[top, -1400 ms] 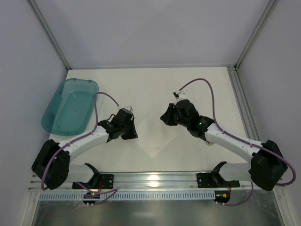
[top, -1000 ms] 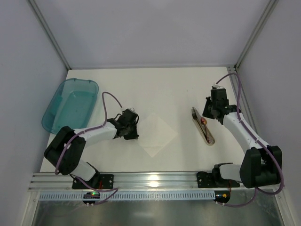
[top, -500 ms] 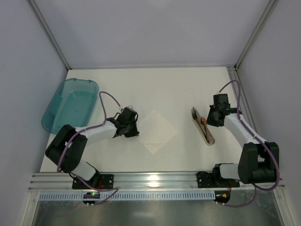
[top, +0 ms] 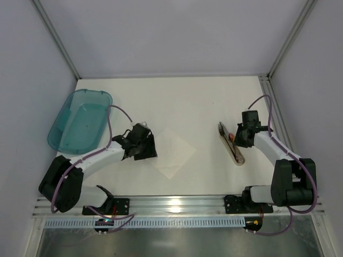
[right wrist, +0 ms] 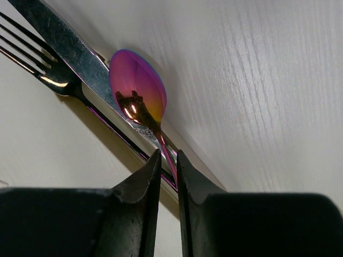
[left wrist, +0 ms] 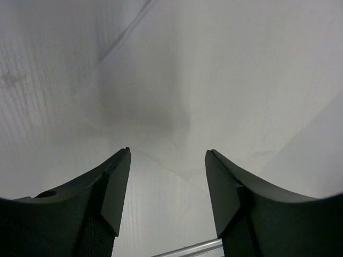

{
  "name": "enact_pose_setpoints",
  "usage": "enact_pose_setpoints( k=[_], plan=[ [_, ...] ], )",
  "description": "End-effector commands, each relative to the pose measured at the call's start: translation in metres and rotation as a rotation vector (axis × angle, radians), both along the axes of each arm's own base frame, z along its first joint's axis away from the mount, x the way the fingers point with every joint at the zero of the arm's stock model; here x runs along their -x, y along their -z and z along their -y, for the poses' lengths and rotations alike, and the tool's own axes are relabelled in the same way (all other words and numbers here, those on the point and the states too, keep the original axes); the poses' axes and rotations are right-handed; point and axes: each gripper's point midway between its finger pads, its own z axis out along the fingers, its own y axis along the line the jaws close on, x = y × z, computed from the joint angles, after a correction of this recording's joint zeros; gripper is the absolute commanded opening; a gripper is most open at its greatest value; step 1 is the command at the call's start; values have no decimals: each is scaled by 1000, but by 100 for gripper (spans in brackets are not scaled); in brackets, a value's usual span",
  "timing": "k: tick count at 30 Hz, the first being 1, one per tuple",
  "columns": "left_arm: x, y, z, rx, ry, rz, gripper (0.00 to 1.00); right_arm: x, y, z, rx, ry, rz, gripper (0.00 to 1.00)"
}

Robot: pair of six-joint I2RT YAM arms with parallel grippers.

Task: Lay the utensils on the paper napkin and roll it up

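Observation:
The paper napkin (top: 174, 152) lies flat as a white diamond near the table's middle. My left gripper (top: 149, 151) is at its left corner, and in the left wrist view it (left wrist: 168, 153) stands open with a corner of the napkin (left wrist: 225, 80) lying between its fingers, untouched. The utensils (top: 231, 143) lie side by side on the right. The right wrist view shows a silvery fork (right wrist: 32, 48), a knife (right wrist: 72, 51) and an iridescent pink-gold spoon (right wrist: 138, 88). My right gripper (right wrist: 168, 153) is down at them, its jaws a narrow gap apart, straddling the spoon's thin handle.
A translucent teal tub (top: 80, 120) sits at the table's left edge. A metal rail (top: 171, 204) runs along the near edge, and a frame post (top: 270, 107) lines the right side, close behind the right arm.
My left gripper has opened and released the napkin corner, and the napkin has shifted slightly toward the near left. The right gripper has settled over the spoon handle, its jaws a little wider.

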Motion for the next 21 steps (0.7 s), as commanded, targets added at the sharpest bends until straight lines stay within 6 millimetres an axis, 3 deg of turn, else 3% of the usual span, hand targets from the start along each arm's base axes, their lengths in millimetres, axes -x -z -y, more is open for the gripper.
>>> enact_pose_setpoints(
  k=[1,4,5,11,19,21],
  plan=[
    [-9,-42,8,54,35,70,63,-9,0,-3,-20,-10,35,20],
    [-9,-70,18,129,64,114,83,-7,5,-3,-14,-14,18,20],
    [-9,-78,21,151,71,126,99,-7,7,-3,-15,-11,9,20],
    [-6,-114,22,218,71,201,99,-6,13,-2,-10,-8,-6,20],
    [-3,-125,17,220,72,226,99,-4,21,-2,-10,-8,-34,19],
    [-2,-126,16,221,70,226,100,-4,20,-2,-9,-10,-28,15]
  ],
)
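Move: The spoon's middle lies about 2 cm back of my right hand and 2 cm below, its bowl just ahead of the fingertips. The knife is about 2 cm to the left and level, the fork some 3 cm left and level, all in the tray. My left hand hovers over the napkin's left corner, with the napkin's middle about 7 cm to its right and 3 cm below; the spoon is about 35 cm right and 3 cm ahead of it. I ease my right hand almost straight down, a bit under 2 cm, onto the spoon's neck, wrist nearly steady, the narrowly parted fingertips coming down astride the handle just behind the bowl. Meanwhile my left hand lifts quickly away from the napkin, about 11 cm up, tilting its fingers forward roughly 15 degrees and opening from half to fully wide. ##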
